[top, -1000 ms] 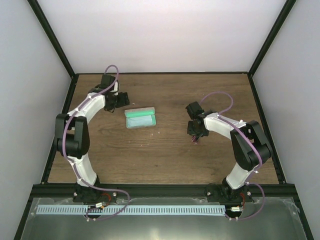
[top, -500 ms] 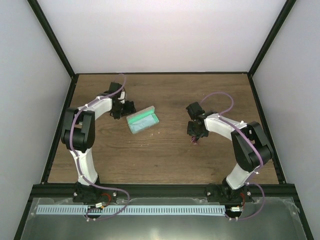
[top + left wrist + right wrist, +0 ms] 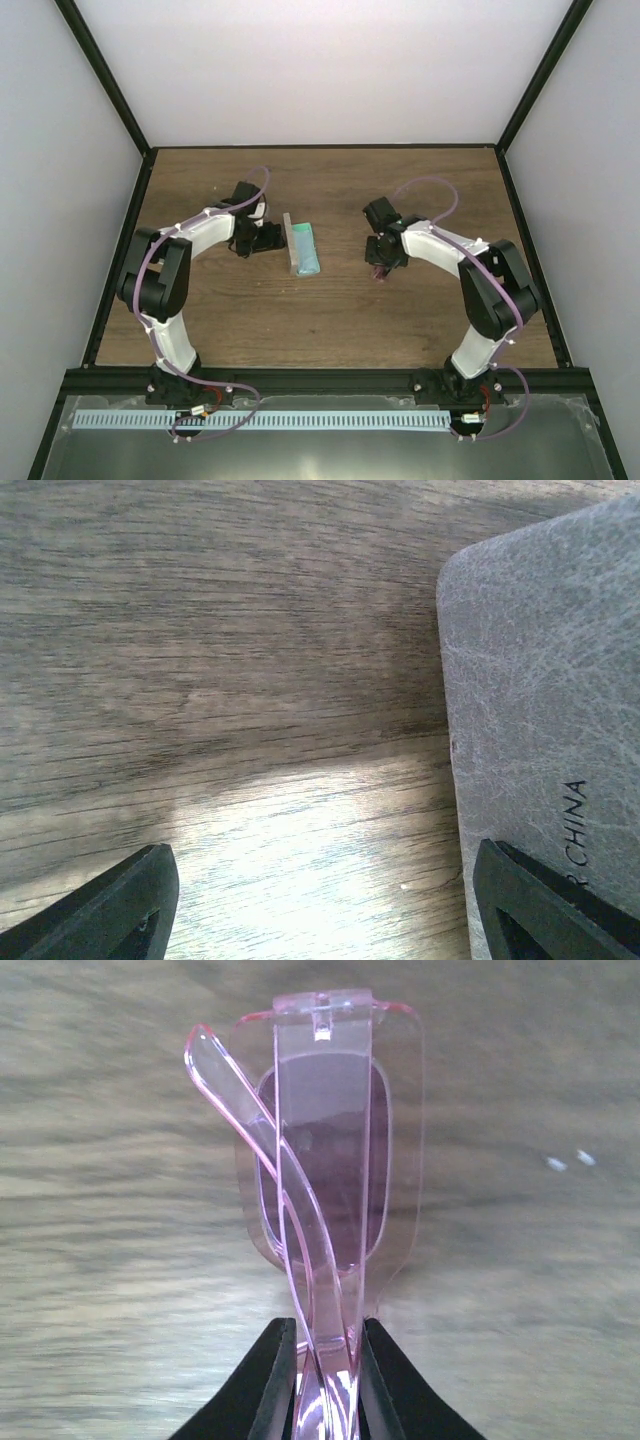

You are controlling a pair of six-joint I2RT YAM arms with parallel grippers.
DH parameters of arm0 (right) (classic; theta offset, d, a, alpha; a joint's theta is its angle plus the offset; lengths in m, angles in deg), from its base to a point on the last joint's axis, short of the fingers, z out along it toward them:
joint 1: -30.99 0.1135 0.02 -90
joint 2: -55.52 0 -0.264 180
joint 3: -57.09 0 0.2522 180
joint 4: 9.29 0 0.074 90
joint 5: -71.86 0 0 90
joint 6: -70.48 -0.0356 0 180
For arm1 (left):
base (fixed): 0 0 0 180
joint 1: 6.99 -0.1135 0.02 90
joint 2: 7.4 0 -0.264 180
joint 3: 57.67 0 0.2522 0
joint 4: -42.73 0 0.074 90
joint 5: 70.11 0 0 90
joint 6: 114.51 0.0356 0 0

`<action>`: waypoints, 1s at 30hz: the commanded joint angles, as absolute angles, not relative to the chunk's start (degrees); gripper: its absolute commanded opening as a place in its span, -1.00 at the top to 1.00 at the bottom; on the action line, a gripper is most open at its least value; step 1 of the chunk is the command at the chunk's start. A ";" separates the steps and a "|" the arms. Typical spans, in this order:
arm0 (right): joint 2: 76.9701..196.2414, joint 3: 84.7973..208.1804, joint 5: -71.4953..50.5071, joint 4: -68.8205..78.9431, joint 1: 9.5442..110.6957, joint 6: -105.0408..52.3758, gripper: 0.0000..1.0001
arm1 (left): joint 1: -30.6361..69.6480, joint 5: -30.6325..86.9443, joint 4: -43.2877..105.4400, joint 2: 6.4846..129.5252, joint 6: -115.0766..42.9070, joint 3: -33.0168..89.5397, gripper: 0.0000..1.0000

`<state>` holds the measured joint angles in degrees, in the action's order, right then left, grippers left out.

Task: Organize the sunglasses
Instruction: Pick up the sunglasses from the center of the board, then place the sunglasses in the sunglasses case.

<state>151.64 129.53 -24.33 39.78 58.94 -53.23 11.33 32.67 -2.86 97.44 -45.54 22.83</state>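
My right gripper [image 3: 328, 1370] is shut on the pink-framed sunglasses [image 3: 325, 1160], folded, held just above the wood; in the top view they show as a small dark pink bit [image 3: 381, 270] under my right gripper [image 3: 380, 262]. The grey case with green lining [image 3: 302, 245] lies open mid-table, long side running front to back. My left gripper [image 3: 270, 238] is open just left of the case. In the left wrist view my left gripper [image 3: 330, 900] is spread wide, with the case's grey outside [image 3: 550, 700] at the right, under the right fingertip [image 3: 540, 905].
Bare brown wood table [image 3: 330, 320] inside black frame rails [image 3: 120, 240] and white walls. A light blue cloth lies in the open case.
The case has been swung from lying crosswise to lying front to back. My left gripper moved right and nearer with it. My right gripper shifted a little left and farther, still holding the sunglasses.
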 commanded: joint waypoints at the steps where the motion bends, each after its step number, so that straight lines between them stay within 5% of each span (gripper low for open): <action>1: 154.87 138.08 -24.45 41.34 62.29 -54.33 0.79 | 11.25 32.35 -2.49 97.74 -45.74 23.06 -0.65; 30: 181.78 175.02 -13.66 49.39 75.20 -56.00 0.79 | 11.18 32.15 -2.11 100.71 -45.34 22.58 -0.67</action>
<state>178.61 170.80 -13.91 46.79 73.17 -55.40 11.31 32.15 -2.60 98.92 -45.43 22.81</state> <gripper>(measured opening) 0.139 0.833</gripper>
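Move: The right hand, with the sunglasses already gripped, has the open case's tray about 21 cm to its left, 3 cm ahead and a few centimetres lower. The case's upright grey lid stands some 25 cm left and 5 cm ahead of this hand, and the blue cloth lies in the tray some 20 cm left and 1 cm ahead. From the left hand, the tray is about 8 cm to the right and 3 cm back, slightly lower. Still pinching the sunglasses between nearly shut fingers, the right hand carries them quickly some 20 cm left to over the open tray, rising about 3 cm early on and working 5 cm forward as it goes. Its wrist turns roughly 15 degrees counter-clockwise while its left side tips up about as much. Beside the grey lid, the open left hand sinks 1 cm. ##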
